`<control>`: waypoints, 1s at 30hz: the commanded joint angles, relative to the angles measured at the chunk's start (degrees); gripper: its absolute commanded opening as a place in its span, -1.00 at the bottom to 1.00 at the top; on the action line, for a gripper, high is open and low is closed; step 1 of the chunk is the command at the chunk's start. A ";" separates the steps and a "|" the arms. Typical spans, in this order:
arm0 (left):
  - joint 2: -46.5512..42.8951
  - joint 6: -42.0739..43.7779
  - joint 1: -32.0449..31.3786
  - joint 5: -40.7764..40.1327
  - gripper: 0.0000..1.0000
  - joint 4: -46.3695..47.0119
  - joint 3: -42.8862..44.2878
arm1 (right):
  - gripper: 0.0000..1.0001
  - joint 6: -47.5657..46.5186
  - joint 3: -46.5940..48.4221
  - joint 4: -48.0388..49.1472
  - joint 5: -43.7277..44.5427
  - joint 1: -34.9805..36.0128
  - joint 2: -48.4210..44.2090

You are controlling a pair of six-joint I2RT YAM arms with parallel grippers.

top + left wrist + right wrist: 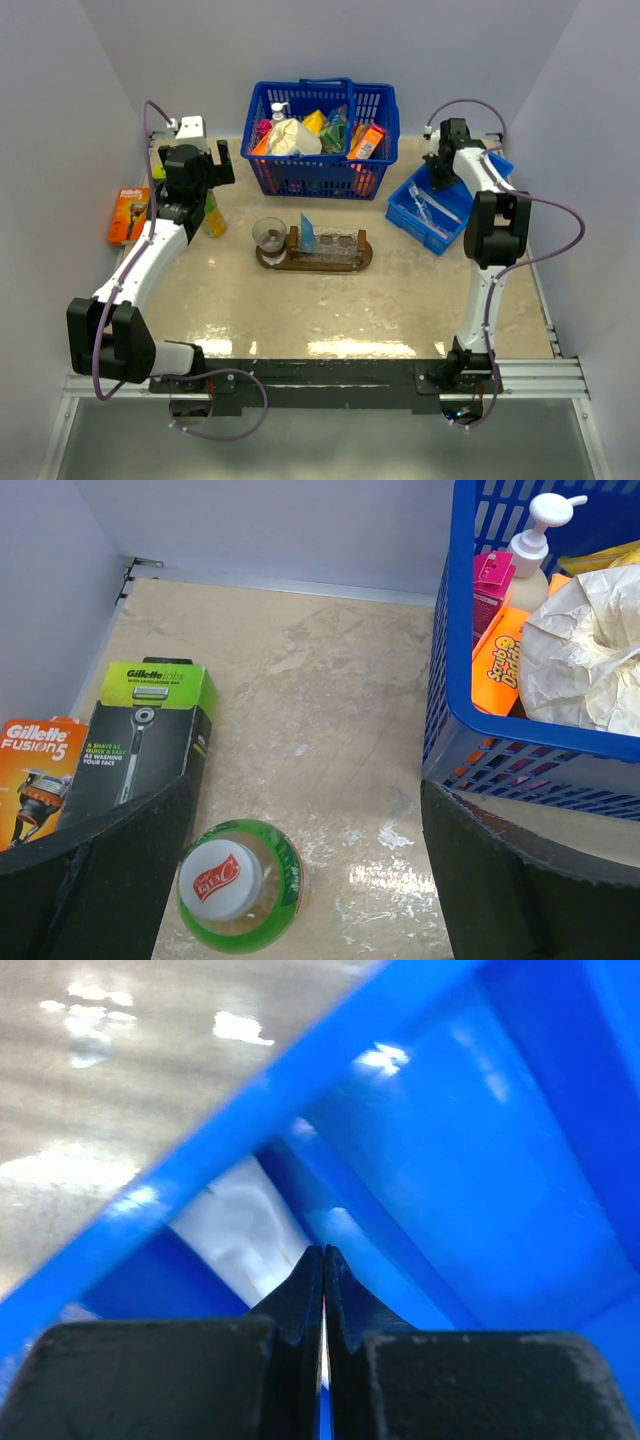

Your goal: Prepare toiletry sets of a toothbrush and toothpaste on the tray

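Note:
The dark wooden tray [368, 258] lies mid-table with a blue wedge-shaped tube [307, 232] standing in it beside two glass cups [340, 240]. A third cup [268, 235] stands at its left end. My right gripper [437, 181] reaches down into the blue bin [402, 207], where clear-wrapped toothbrushes [432, 212] lie. In the right wrist view its jaws [323, 1252] are shut over a pale wrapped item [240, 1230]. A thin pale sliver shows in the slit, and I cannot tell whether it is pinched. My left gripper [310, 880] hangs open above a green bottle [238, 885].
A blue basket [320, 172] full of groceries stands at the back, its wall [520, 750] close to my left gripper's right finger. Two razor packs, a green one [150, 730] and an orange one [30, 770], lie at the far left beside the wall.

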 commanded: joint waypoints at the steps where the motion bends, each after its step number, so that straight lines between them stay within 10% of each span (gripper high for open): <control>1: -1.21 0.50 0.60 0.43 1.00 1.96 0.16 | -1.00 0.33 -0.27 1.35 4.14 -1.85 -4.72; 9: -0.68 0.14 0.60 0.52 1.00 2.05 0.25 | -1.00 -0.19 0.86 -0.83 -3.31 -2.30 -4.11; 18: 0.11 0.23 0.69 0.96 1.00 1.79 0.86 | -0.16 -1.34 0.34 -4.36 -9.91 -2.30 -2.00; 30: 0.64 -0.21 0.87 0.43 1.00 1.70 1.30 | -0.04 -4.59 -0.71 -6.03 -8.69 -1.60 2.66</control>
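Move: The white toothpaste tube lies lengthwise in the near half of the blue tray, its middle roughly 4 cm back from the right hand, 2 cm to its right and 4 cm below. The clear packets are in the next channel, some 6 cm back and 5 cm to that hand's left; the tray's empty far half is about 5 cm ahead and 10 cm right. From the left hand the tube is about 57 cm right, 4 cm ahead and 23 cm below. Right and slightly up first, the right hand shifts its shut, empty fingers some 2.5 cm, then swings back left while they open to about half. It draws back about 2 cm and finally sinks 3 cm towards the tube, wrist turning slightly, until the fingertips straddle the tube near its flat end; a grip on it can't be seen. ##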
